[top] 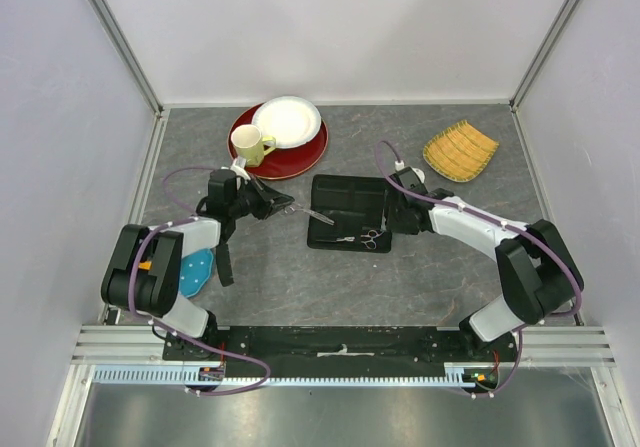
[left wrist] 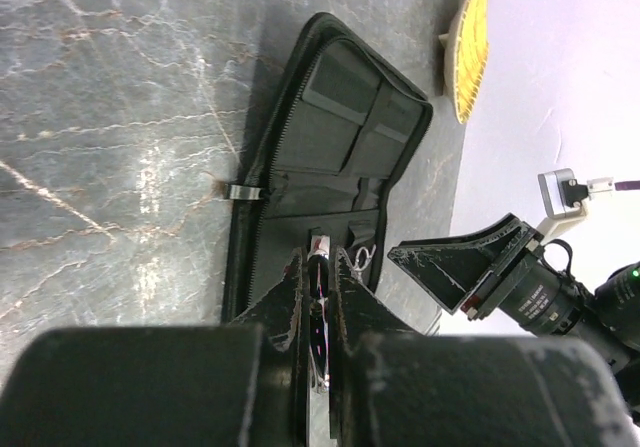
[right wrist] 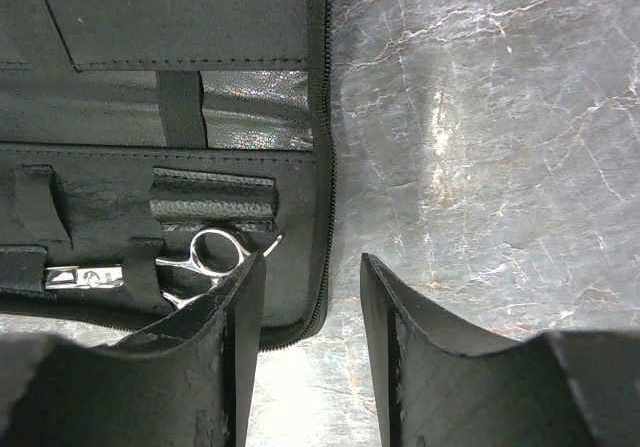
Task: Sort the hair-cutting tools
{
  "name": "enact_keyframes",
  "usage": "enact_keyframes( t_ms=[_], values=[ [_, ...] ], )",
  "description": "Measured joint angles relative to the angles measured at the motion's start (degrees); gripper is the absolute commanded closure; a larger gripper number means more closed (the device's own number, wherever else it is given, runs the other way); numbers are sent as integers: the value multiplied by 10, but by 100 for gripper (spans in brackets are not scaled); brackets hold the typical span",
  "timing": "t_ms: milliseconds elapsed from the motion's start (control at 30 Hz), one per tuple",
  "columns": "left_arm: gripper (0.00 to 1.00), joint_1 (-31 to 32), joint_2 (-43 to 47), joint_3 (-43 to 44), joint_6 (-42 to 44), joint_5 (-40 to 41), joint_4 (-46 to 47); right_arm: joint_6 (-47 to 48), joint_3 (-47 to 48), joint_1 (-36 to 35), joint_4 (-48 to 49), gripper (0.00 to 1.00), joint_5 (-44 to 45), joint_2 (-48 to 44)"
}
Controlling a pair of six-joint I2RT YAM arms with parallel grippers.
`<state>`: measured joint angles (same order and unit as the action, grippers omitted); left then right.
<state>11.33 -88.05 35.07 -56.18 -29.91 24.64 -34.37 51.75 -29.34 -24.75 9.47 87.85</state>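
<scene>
An open black case [top: 350, 199] lies mid-table. Silver scissors [top: 371, 237] with ring handles sit strapped in its near half; they also show in the right wrist view [right wrist: 213, 255]. My left gripper [top: 288, 207] is shut on a thin silver tool [top: 315, 215], which it holds just above the case's left edge; in the left wrist view [left wrist: 318, 259] the tool [left wrist: 319, 247] pokes out between the closed fingers. My right gripper [top: 388, 225] is open, and in the right wrist view [right wrist: 312, 267] its jaws straddle the case's right edge [right wrist: 322, 217] beside the scissors. A black comb lies by my left arm.
A red plate [top: 300, 157] with a white plate [top: 287, 121] and a yellow mug [top: 250, 145] stands at the back. A yellow woven tray [top: 460, 150] is at the back right. A blue object [top: 197, 271] lies by the left arm. Walls close three sides.
</scene>
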Motion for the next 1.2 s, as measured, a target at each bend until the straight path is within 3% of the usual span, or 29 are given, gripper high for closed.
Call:
enact_keyframes(
  t_ms=[300,933,1067,1200],
  values=[
    [98,0,-56,-8,-16,13,52,-1,-4,6,20,67,-21,41],
    [98,-1,-78,-41,-49,-8,122,-18,8,17,19,85,-47,64],
    [98,-4,-78,-41,-48,-14,119,-23,10,17,16,100,-47,66],
    [98,-7,-88,-41,-53,-28,132,-28,12,18,13,100,-47,69]
  ],
)
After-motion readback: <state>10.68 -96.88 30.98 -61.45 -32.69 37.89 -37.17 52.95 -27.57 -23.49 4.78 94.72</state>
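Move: The right hand stands about 3 cm above the case's right edge, which is level fore and aft and some 1 cm to its left. The case's middle lies about 9 cm left and 4 cm ahead of that hand, the stowed scissors 7 cm left and 2 cm back. From the left hand, still holding the other scissors, the near pocket strip is about 12 cm right, level fore and aft and 8 cm down; the stowed scissors lie 15 cm right and 3 cm back. The right fingers straddle the case's right edge beside the stowed scissors' rings and pinch it: the hand sinks about 3 cm, then stays down while the fingers go on closing from half open to nearly shut. Meanwhile the left hand, keeping its grip on the scissors with the blade reaching rightward over the case, lowers them roughly 3.5 cm towards the near pocket strip, most of it early on. ##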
